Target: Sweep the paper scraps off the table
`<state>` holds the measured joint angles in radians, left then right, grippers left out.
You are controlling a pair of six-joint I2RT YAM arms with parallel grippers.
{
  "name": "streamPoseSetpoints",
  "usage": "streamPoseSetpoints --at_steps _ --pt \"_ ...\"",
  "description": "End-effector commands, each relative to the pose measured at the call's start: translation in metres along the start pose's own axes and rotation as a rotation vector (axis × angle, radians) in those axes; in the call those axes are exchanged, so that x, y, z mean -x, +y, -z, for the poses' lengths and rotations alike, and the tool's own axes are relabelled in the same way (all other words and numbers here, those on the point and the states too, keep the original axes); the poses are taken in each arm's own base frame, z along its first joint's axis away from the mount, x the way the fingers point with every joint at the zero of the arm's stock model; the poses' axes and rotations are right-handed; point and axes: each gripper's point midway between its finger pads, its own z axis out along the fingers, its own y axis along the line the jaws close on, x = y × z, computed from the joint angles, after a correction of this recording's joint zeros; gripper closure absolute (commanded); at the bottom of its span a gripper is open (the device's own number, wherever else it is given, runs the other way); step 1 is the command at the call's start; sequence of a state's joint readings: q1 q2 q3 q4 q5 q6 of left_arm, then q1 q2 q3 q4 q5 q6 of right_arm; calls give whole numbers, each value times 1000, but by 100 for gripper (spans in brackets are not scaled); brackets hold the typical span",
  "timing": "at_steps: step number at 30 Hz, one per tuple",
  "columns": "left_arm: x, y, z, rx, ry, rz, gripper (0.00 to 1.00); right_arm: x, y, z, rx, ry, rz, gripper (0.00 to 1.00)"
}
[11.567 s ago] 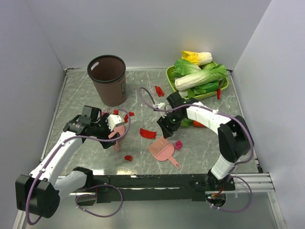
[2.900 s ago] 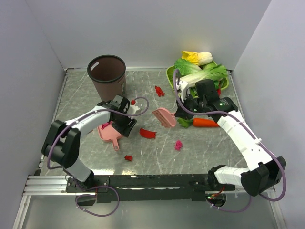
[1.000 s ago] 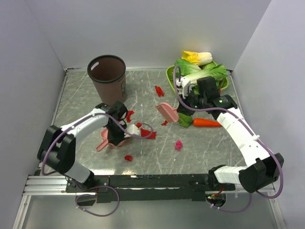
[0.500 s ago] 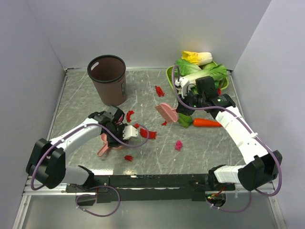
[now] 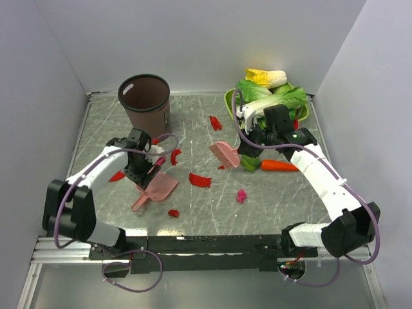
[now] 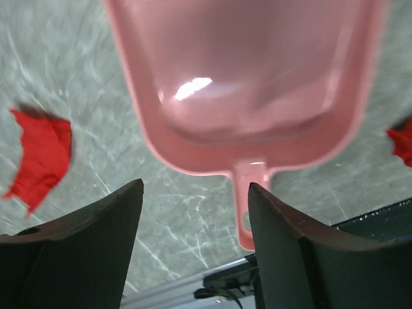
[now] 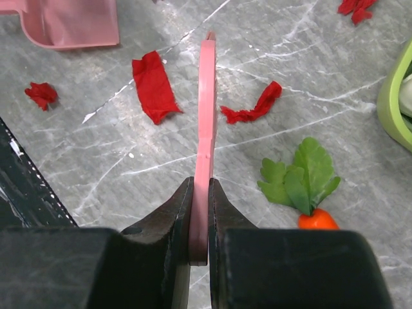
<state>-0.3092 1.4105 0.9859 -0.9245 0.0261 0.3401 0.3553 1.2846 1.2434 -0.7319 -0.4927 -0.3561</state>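
Observation:
The pink dustpan lies on the grey table, its handle pointing to the near left. My left gripper hovers open just above the dustpan's back edge, holding nothing. In the left wrist view the dustpan fills the top, and its handle runs down beside the right finger. My right gripper is shut on the pink brush, held above the table's middle. Paper scraps are scattered about: red and magenta.
A brown bin stands at the back left. A green tray of leafy vegetables sits at the back right. An orange carrot lies under the right arm. Pale walls close in three sides, and a black rail runs along the near edge.
My left gripper has opened and let go of the dustpan, then swung back to the left. The dustpan now lies flat on the table. The right arm has lifted the brush.

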Motion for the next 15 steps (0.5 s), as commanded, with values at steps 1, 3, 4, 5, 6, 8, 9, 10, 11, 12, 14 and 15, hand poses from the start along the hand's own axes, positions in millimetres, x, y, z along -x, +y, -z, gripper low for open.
streamPoseSetpoints --at_steps 1,3,4,5,6,8,9,10,11,12,14,15 --pt "5 17 -8 31 17 151 32 22 -1 2 15 -64 9 100" --pt "12 23 -13 38 4 173 34 24 -1 1 18 -69 9 100" --pt "17 26 -16 45 -13 184 37 24 0 1 20 -69 7 100" --pt "20 28 -17 48 -17 187 39 24 -1 1 20 -70 6 100" --pt "21 28 -23 42 -5 192 41 23 -1 1 18 -67 3 100" --pt "23 31 -28 41 3 205 52 23 0 2 17 -69 9 100" --pt "24 29 -32 19 6 210 55 22 -2 2 10 -67 9 100" --pt "26 28 -34 18 1 222 58 22 -2 3 5 -67 13 100" --pt "29 29 -36 18 -15 228 59 21 -2 3 3 -63 11 100" --pt "31 28 -38 16 -24 231 60 20 -2 3 2 -62 12 100" --pt "31 26 -41 1 -26 238 64 20 -3 5 -4 -62 16 100" --pt "31 25 -45 -6 -17 239 64 19 -4 4 -9 -57 15 100"
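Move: The empty left gripper is above the table beside the dustpan. The near left corner of the dustpan's pan is about 3 cm ahead, 1 cm right and 6 cm below, and the dustpan's middle is 2 cm ahead and 7 cm right. A red scrap lies 7 cm ahead and 8 cm left, the magenta scrap some 12 cm ahead and 7 cm right. From the right hand, which holds the brush, the dustpan is about 26 cm left, 3 cm back and 21 cm below. Lower the left gripper about 3.5 cm onto the dustpan's near left corner, easing slightly left at first and then driving about 3.5 cm forward as it sinks. Turn it some 10 degrees counter-clockwise and narrow the open fingers to roughly half their gap, so that they straddle the pan's left rim without shutting on it yet. ##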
